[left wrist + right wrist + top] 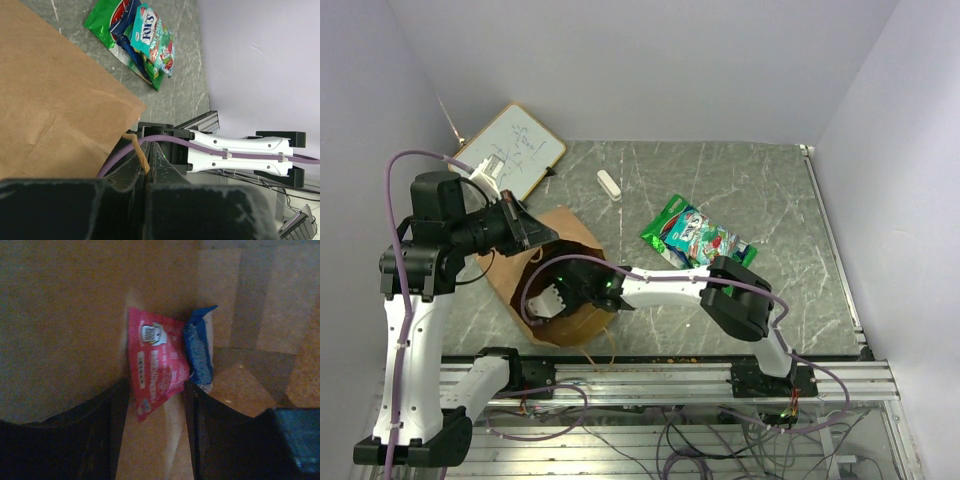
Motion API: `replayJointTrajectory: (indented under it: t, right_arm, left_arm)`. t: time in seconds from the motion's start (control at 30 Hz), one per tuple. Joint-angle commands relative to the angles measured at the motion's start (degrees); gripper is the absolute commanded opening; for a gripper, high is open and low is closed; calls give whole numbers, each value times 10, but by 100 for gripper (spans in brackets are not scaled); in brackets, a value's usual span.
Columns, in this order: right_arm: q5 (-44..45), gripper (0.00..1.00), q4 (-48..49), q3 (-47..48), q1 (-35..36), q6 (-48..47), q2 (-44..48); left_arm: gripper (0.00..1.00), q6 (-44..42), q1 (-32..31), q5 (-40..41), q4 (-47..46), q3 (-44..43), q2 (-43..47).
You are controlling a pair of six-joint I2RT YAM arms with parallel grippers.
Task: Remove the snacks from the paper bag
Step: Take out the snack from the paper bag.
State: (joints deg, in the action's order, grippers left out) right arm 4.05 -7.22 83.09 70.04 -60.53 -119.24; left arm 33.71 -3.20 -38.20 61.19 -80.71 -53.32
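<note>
The brown paper bag point(575, 235) lies on its side at the table's left, mouth toward the arms. My left gripper point(535, 240) is shut on the bag's twisted handle point(140, 152) at the upper rim, holding the mouth up. My right gripper point(552, 298) reaches inside the bag with its jaws apart. In the right wrist view, a small red packet point(155, 367) lies between the tips of the right gripper point(155, 385), and a blue packet point(198, 347) leans beside it against the bag's wall point(60, 315). Several snacks point(695, 238) lie in a pile on the table, outside the bag.
A wood-framed whiteboard point(515, 148) leans at the back left. Near it a small white block point(609, 184) lies on the grey marbled table point(770, 190). The right arm point(235, 150) stretches across the bag's mouth. Lilac walls close in the table on three sides.
</note>
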Motion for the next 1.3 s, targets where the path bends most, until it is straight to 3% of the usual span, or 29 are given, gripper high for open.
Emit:
replayJointTrajectory:
  t: [0.0, 0.3, 0.53, 0.63, 1.27]
  right_arm:
    - [20, 47, 65, 26, -14, -27, -47]
    - [54, 38, 77, 121, -26, -27, -126]
    - [46, 9, 113, 104, -34, -16, -102]
    - [17, 2, 109, 99, -42, 2, -81]
    - [-210, 0, 104, -77, -42, 86, 123]
  left_arm:
    - [7, -16, 1, -17, 9, -4, 6]
    - [7, -27, 1, -9, 22, -17, -1]
    - [7, -31, 1, 20, 38, -28, 3]
    - [7, -28, 1, 34, 38, -26, 7]
    - [7, -2, 1, 71, 8, -7, 22]
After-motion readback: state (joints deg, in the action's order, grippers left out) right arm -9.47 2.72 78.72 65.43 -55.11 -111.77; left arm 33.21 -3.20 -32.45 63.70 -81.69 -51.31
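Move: The red sachet lies deep in the paper bag, about 7 cm ahead of the right hand, 5 cm to its left and some 3 cm lower. A blue packet sits against it, roughly 3 cm farther out. Outside the bag, the pile of snacks is about 32 cm to the right hand's right and 10 cm ahead. From the left hand the sachet is some 10 cm ahead, 6 cm left and 31 cm below. The red sachet is reached by the right hand going forward and left some 7 cm, sinking slightly, while its half-open fingers shut and pinch it. The hand then rises about 7 cm while drawing back nearly as far and a little right, away from the bag's bottom, its left side tipping up. The left hand keeps its grip on the bag's handle, shifting barely a centimetre left. ##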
